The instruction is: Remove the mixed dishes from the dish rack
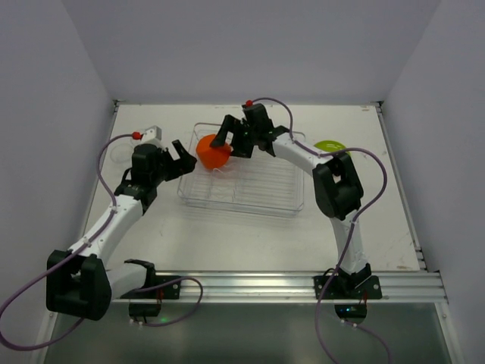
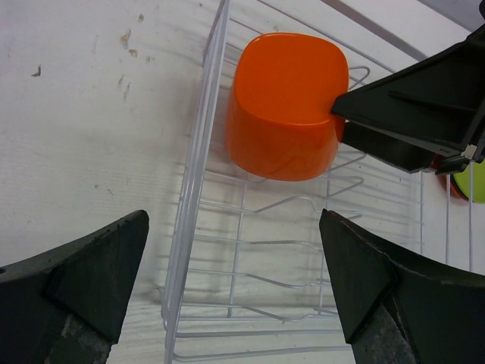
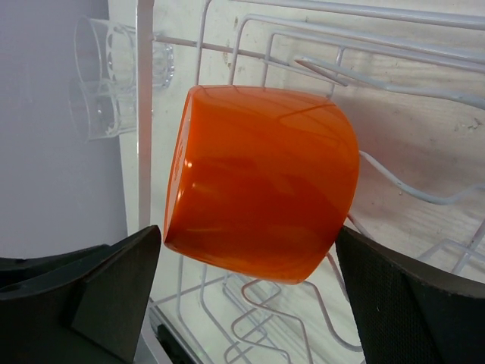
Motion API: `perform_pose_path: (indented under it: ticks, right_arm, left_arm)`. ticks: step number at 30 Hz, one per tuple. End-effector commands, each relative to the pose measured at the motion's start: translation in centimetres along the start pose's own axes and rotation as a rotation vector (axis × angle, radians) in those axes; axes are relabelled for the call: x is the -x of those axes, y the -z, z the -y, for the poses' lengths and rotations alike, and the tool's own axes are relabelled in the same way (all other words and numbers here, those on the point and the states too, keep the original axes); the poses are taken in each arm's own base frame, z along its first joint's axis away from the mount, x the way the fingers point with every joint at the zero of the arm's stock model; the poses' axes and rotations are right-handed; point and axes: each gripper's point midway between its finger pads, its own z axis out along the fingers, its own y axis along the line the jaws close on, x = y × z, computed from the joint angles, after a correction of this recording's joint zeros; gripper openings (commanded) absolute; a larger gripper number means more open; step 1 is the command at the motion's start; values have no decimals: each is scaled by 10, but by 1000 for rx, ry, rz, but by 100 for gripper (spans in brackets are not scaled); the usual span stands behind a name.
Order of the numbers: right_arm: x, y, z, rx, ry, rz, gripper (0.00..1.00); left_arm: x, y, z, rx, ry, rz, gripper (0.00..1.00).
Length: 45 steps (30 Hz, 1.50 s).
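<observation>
An orange faceted cup [image 1: 213, 152] [image 2: 284, 106] [image 3: 258, 189] lies tilted on the wires in the back left corner of the clear dish rack [image 1: 242, 201] [image 2: 198, 174] [image 3: 424, 193]. My right gripper [image 1: 231, 142] [image 3: 248, 243] is open and straddles the cup, a fingertip [image 2: 356, 102] close against each side. My left gripper [image 1: 184, 158] [image 2: 233, 227] is open over the rack's left rim, holding nothing. The rest of the rack shows only bare wires.
Two clear tumblers [image 3: 114, 76] [image 1: 121, 152] stand on the table left of the rack. A lime-green plate [image 1: 330, 144] [image 2: 471, 182] lies right of the rack, partly behind my right arm. White walls close in the table on three sides.
</observation>
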Motion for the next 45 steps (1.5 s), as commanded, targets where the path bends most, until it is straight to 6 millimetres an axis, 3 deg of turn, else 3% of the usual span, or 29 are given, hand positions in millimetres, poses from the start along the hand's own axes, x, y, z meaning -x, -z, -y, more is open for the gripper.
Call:
perform_pose_path:
  ticks: [1, 11, 15, 24, 32, 38, 45]
  right_arm:
    - [3, -1, -23, 110, -27, 3, 99]
    - [6, 12, -54, 285, -42, 29, 99]
    - [3, 14, -58, 330, -35, 41, 96]
    - [1, 25, -74, 467, -25, 57, 78]
    - [-2, 24, -75, 498, -35, 54, 65]
    - [0, 23, -77, 522, -29, 50, 44]
    - [-2, 12, -71, 510, -39, 27, 44]
  left_arm:
    - [33, 1, 18, -27, -46, 105, 100]
    - [42, 10, 23, -34, -56, 134, 100]
    - [43, 12, 23, -34, -59, 134, 100]
    - [43, 13, 24, -36, -64, 133, 100]
    - [39, 12, 21, -26, -68, 122, 100]
    - [38, 11, 21, -28, -67, 116, 100]
    - [39, 12, 21, -26, -73, 117, 100]
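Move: Just to the left of the right hand, about 5 cm away, 1 cm back and some 4 cm lower, is the orange bowl, upside down between the open fingers. The rack's left rail is roughly 12 cm to this hand's left, level with it, and the wire prongs are about 6 cm back and 3 cm left. From the left hand the bowl is about 7 cm ahead, 8 cm right and 8 cm down. Tilting up some 25 degrees, so that its fingers flatten from steeply down to mostly leftward, the right hand presses the orange bowl's near side left towards the rack's left rail. It rises about 4 cm and goes some 3 cm left, drawing back 2 cm, while its fingers close to about half and end with one at the bowl's rim. The left hand lifts about 2 cm, still wide open, then stays. ##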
